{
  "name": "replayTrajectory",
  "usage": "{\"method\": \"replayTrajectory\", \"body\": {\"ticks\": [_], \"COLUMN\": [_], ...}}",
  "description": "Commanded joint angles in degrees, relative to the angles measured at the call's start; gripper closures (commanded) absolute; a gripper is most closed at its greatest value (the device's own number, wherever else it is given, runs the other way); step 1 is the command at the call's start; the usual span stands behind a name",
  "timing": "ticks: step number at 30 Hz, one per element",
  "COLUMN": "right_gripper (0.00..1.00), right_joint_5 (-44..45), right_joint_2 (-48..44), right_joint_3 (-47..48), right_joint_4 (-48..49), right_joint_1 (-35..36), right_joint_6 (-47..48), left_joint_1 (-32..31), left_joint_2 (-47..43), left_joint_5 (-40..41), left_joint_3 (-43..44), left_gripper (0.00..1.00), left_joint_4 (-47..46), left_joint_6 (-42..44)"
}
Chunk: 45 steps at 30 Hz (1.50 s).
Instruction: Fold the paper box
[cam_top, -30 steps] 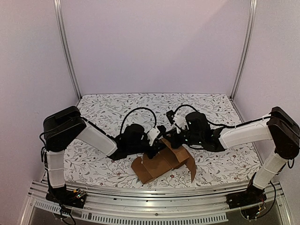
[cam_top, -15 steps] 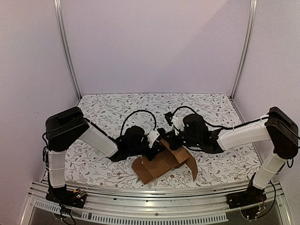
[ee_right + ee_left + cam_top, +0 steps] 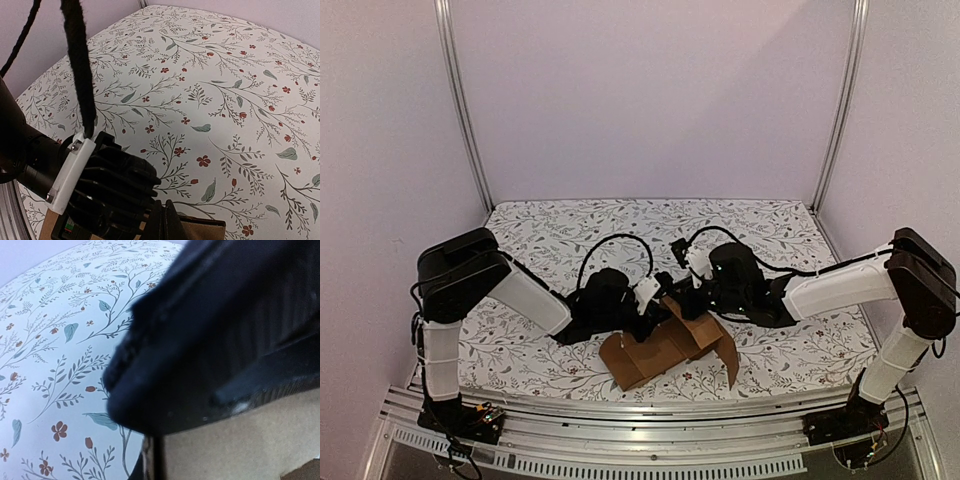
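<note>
The paper box (image 3: 665, 352) is plain brown cardboard, partly folded, lying near the table's front with a flap hanging at its right. Both grippers meet at its upper back edge. My left gripper (image 3: 655, 303) is shut, and in its wrist view the left gripper (image 3: 152, 462) sits at the left edge of a paper box panel (image 3: 240, 440). My right gripper (image 3: 682, 300) is shut too. In its wrist view the right gripper (image 3: 167, 220) has its fingers pressed together beside the paper box edge (image 3: 205, 233). I cannot tell whether either one pinches cardboard.
The right arm's dark body (image 3: 225, 330) fills most of the left wrist view. The left arm's ribbed wrist (image 3: 110, 185) and a black cable (image 3: 80, 65) crowd the right wrist view. Floral cloth (image 3: 620, 230) covers the table, with metal posts (image 3: 465, 110) at the corners.
The left gripper's jaws have closed from a small gap. The right arm shifted slightly left early on. The box has hardly moved.
</note>
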<state>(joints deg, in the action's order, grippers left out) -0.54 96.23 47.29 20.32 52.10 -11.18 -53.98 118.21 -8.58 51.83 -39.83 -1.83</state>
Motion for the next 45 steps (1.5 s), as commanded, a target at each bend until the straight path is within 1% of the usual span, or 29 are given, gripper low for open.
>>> {"method": "replayTrajectory", "body": {"ticks": [1, 7, 9, 10, 12, 16, 20, 23, 25, 28, 32, 37, 40, 42, 45], "right_gripper": [1.0, 0.99, 0.93, 0.88, 0.8, 0.74, 0.69, 0.63, 0.56, 0.54, 0.5, 0.46, 0.41, 0.38, 0.32], "right_joint_5": [0.3, 0.3, 0.3, 1.9, 2.4, 3.3, 5.0, 6.1, 6.6, 7.0, 6.2, 8.5, 7.8, 6.1, 3.0], "right_joint_2": [2.3, -0.6, -1.9, -2.9, -4.8, -8.7, -13.0, -15.5, -17.6, -20.5, -23.8, -24.2, -23.0, -21.5, -18.8], "right_joint_3": [-0.5, 0.0, 0.2, 0.3, 0.4, 0.2, -0.1, 0.2, 0.2, 0.0, 1.4, 1.9, 2.7, 4.2, 6.5], "right_joint_4": [-7.2, -7.4, -7.7, -8.0, -8.7, -10.4, -13.6, -16.8, -18.4, -20.3, -26.0, -29.5, -30.7, -31.7, -32.6], "right_joint_1": [0.5, 0.5, 0.4, 0.4, 0.4, 0.0, -0.1, -0.2, -0.2, -0.3, -0.5, -0.9, -2.3, -3.5, -4.6], "right_joint_6": [-0.6, -1.7, -2.0, -2.1, -2.0, -1.8, -1.1, -0.8, -0.6, -0.9, -1.4, -1.0, -0.5, 0.2, 1.1], "left_joint_1": [-0.4, -0.4, -0.4, -0.4, -0.4, -0.4, -0.5, -0.4, -0.4, -0.4, -0.5, -1.1, -1.7, -1.8, -2.1], "left_joint_2": [0.4, -1.2, -1.8, -2.2, -3.1, -5.2, -7.1, -7.5, -7.5, -8.4, -8.7, -8.3, -7.3, -6.8, -6.5], "left_joint_5": [-1.1, 1.4, 2.7, 3.3, 4.6, 6.6, 8.4, 12.3, 12.7, 15.3, 19.6, 22.7, 21.4, 20.0, 17.4], "left_joint_3": [1.1, 0.3, 0.0, -0.2, -0.2, -1.4, 0.0, 2.6, 4.1, 3.6, 4.2, 4.1, 3.8, 3.1, 1.9], "left_gripper": [1.0, 1.0, 1.0, 1.0, 1.0, 1.0, 1.0, 1.0, 1.0, 1.0, 1.0, 1.0, 1.0, 1.0, 1.0], "left_joint_4": [-1.2, -0.7, -0.5, -0.1, 1.1, 1.5, 6.5, 12.5, 16.1, 17.4, 20.9, 22.7, 21.6, 20.3, 18.3], "left_joint_6": [0.4, 0.0, -0.2, -0.3, -0.3, -1.5, -3.9, -8.1, -9.8, -12.1, -16.2, -20.2, -19.2, -18.4, -17.1]}}
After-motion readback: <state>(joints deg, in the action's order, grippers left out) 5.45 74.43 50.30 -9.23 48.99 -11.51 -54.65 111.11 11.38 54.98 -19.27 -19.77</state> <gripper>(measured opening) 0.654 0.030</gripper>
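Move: The left fingers already pinch the paper box at the far-left corner of its raised wall, whose middle lies about 8 cm to this hand's right, 3 cm back and 3 cm higher. The base panel lies some 7 cm straight back and 3 cm below, and the loose end flap about 15 cm right and 9 cm back. From the right hand, shut at the wall's upper edge, the wall's middle is roughly 4 cm back, 4 cm right and 4 cm down. Keeping its pinch on the wall corner, the left hand lifts about 3 cm, then comes back down while it carries the corner left and forward, turning some 25 degrees counter-clockwise. Meanwhile the right fingers open to about two thirds and come free of the upper edge, the hand drawing off right and up, about 8 cm each way, and sinking slightly at the end. ##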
